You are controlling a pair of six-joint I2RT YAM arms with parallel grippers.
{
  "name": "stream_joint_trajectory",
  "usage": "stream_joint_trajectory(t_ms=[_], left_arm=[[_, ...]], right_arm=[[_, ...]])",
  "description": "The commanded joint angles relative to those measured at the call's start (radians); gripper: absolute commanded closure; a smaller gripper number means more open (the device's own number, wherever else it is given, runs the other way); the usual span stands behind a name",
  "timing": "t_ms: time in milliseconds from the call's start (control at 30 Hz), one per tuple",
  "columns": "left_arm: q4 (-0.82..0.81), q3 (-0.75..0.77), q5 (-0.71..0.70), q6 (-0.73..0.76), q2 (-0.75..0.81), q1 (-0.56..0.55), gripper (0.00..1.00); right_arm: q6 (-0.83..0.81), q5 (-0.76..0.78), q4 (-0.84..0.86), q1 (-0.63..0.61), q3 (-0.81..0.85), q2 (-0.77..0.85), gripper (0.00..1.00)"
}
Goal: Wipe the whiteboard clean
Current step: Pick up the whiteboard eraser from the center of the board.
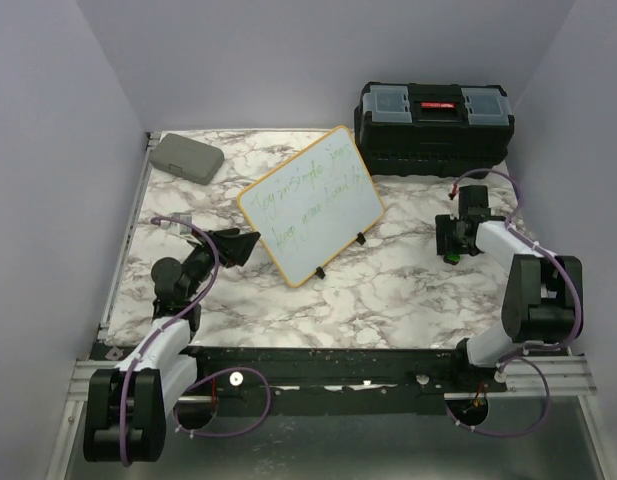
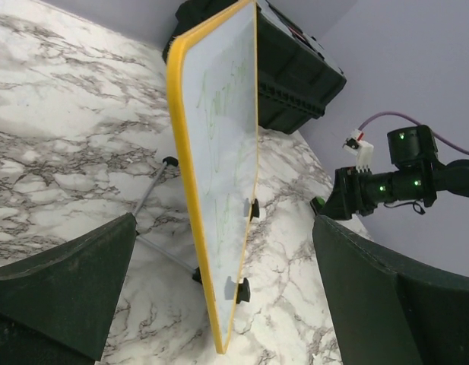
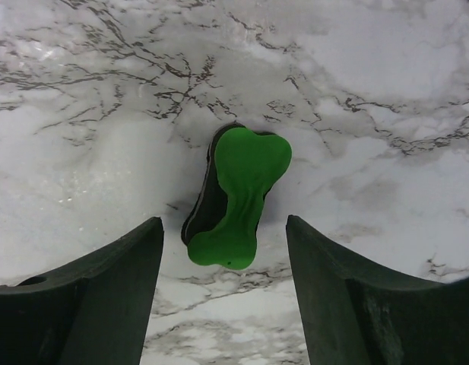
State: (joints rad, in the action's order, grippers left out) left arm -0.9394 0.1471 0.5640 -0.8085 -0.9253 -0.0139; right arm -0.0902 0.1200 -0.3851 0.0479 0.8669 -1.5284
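The whiteboard (image 1: 311, 205) stands tilted on two black feet mid-table, yellow-framed, with green handwriting on its face. In the left wrist view it (image 2: 219, 152) shows nearly edge-on. My left gripper (image 1: 238, 245) is open and empty by the board's left edge; the board's near corner sits in line between its fingers (image 2: 223, 228), a little ahead of them. My right gripper (image 1: 451, 242) is open and points down over a green bone-shaped eraser (image 3: 242, 190) with a black underside, lying flat on the marble. Its fingers (image 3: 224, 224) stand on either side of the eraser's near end, not touching it.
A black toolbox (image 1: 434, 125) stands at the back right, just behind the board. A flat grey case (image 1: 188, 157) lies at the back left. A thin wire stand (image 2: 147, 194) props the board from behind. The right arm (image 2: 394, 179) shows beyond the board.
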Motion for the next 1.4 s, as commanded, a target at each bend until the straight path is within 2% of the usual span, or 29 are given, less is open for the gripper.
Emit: stream_joint_trajectory(t_ms=[0, 200, 533, 867, 1033, 1367], left_arm=[[0.017, 0.002, -0.013, -0.016, -0.013, 0.033, 0.01], [0.015, 0.002, -0.008, -0.016, -0.015, 0.036, 0.01], [0.025, -0.002, -0.010, -0.016, -0.011, 0.038, 0.01], [0.036, 0.011, 0.040, -0.008, -0.036, 0.038, 0.02], [0.036, 0.024, 0.072, -0.013, -0.055, 0.038, 0.04], [0.018, 0.029, 0.090, -0.014, -0.093, 0.038, 0.04]], right_arm=[[0.029, 0.014, 0.025, 0.024, 0.023, -0.059, 0.35], [0.027, 0.007, 0.051, 0.050, 0.028, -0.111, 0.46], [0.029, -0.080, 0.022, 0.052, 0.061, -0.181, 0.53], [-0.121, -0.184, -0.010, 0.053, 0.064, -0.181, 0.73], [-0.219, -0.236, -0.020, 0.053, 0.055, -0.162, 0.73], [-0.289, -0.292, -0.060, 0.053, 0.059, -0.163, 0.72]])
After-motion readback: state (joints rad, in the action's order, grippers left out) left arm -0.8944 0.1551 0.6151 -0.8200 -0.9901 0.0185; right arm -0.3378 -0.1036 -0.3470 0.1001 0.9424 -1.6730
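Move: Barely below the half-open right fingers, the eraser lies roughly 3 cm ahead of the right hand, level with it sideways and 2 cm lower. Beyond it is the toolbox, about 33 cm ahead and 6 cm left of the hand; the propped whiteboard's middle stands some 36 cm left and 8 cm ahead. From the left hand the eraser is about 52 cm right, 6 cm ahead and 18 cm below. Sinking about 2 cm with a small swing to the right, the right hand then slides forward some 3 cm over the eraser and comes back left, while its fingers close and pinch the eraser's green waist. With the fingers nearly shut on it, the wrist turns roughly 15 degrees counter-clockwise. The left hand, open beside the whiteboard's edge, settles about 2 cm lower. ##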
